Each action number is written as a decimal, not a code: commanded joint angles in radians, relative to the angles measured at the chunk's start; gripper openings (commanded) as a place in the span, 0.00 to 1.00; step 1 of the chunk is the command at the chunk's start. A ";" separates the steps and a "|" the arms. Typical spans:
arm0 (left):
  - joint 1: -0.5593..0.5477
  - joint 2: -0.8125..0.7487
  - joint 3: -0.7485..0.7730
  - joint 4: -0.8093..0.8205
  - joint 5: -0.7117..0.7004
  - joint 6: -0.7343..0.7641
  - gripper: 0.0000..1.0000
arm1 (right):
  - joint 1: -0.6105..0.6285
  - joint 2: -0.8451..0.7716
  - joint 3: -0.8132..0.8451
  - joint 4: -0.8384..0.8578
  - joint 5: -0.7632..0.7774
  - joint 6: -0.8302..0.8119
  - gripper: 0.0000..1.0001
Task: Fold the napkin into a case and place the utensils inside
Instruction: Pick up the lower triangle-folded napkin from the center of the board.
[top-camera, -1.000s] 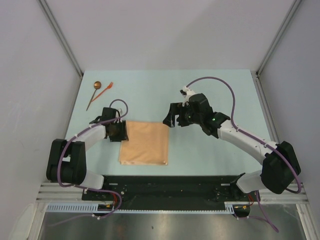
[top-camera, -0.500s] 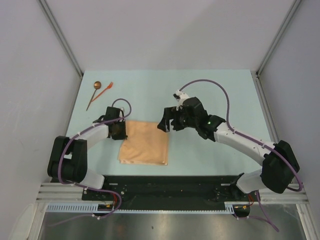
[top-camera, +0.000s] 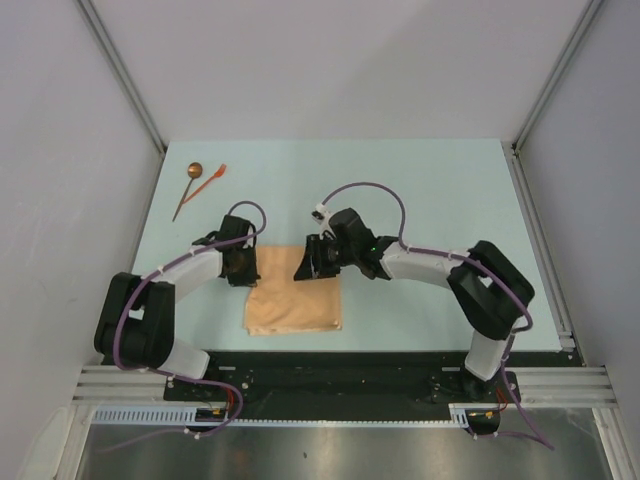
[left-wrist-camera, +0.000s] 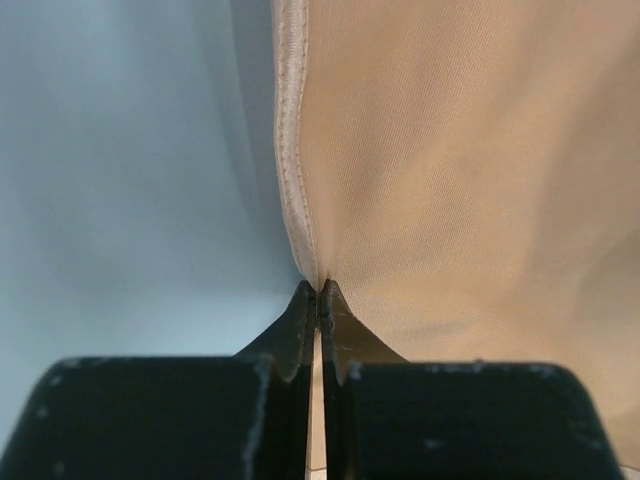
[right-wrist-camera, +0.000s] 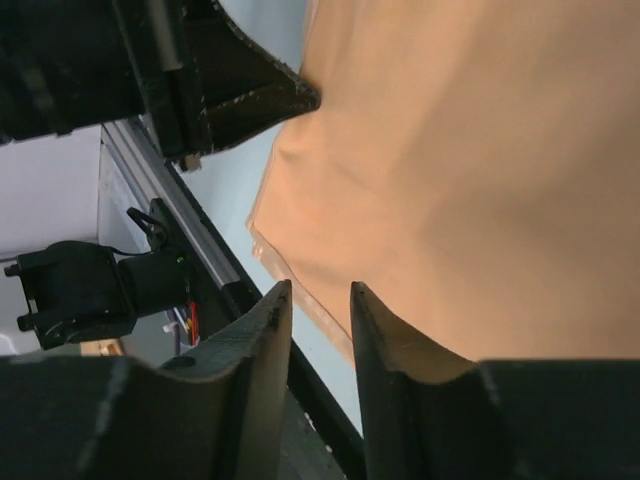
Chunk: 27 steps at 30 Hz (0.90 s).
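Observation:
The tan-orange napkin (top-camera: 295, 305) lies flat near the table's front edge, its left edge rumpled. My left gripper (top-camera: 243, 268) is at the middle of its left edge. In the left wrist view that gripper (left-wrist-camera: 318, 290) is shut on the napkin (left-wrist-camera: 450, 150) at its hemmed edge. My right gripper (top-camera: 308, 265) hangs over the cloth's middle. Its jaws (right-wrist-camera: 313, 295) stand narrowly open above the napkin (right-wrist-camera: 450, 150) with nothing between them. The spoon (top-camera: 188, 188) and the orange-red fork piece (top-camera: 212, 178) lie together at the far left of the table.
The pale blue table (top-camera: 420, 180) is walled on three sides. A black rail (top-camera: 340, 375) with both arm bases runs along the near edge. The left gripper's dark fingers (right-wrist-camera: 270, 95) show in the right wrist view, close to the right gripper.
My right arm swung left over the napkin's middle and its jaws narrowed. My left gripper closed on the cloth's left edge. The napkin's left edge puckered and shifted slightly.

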 joint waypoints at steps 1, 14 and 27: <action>-0.024 -0.030 0.055 -0.109 -0.031 -0.052 0.00 | 0.022 0.116 0.078 0.181 -0.119 0.093 0.27; -0.032 -0.024 0.095 -0.155 -0.037 -0.066 0.00 | 0.061 0.376 0.201 0.270 -0.108 0.107 0.00; -0.069 -0.027 0.187 -0.220 0.023 -0.098 0.00 | 0.069 0.479 0.210 0.231 -0.057 0.099 0.00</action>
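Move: The napkin's middle lies roughly 10 cm below the right hand, about 4 cm to its left and level with it fore and aft. The napkin's left edge, already pinched by the left hand, is some 14 cm to the right hand's left and equally low; its near hem is about 11 cm back of the right hand, 4 cm to the left. From the left hand, the napkin's middle is about 10 cm right and 2 cm back. The right fingertips come down onto the napkin's top just left of its middle, the hand travelling left and down about 8 cm each way towards the left gripper, its half-open fingers shutting early and staying shut. The left hand keeps its pinch on the left edge, drawing back about 1 cm, then rising some 2 cm. ##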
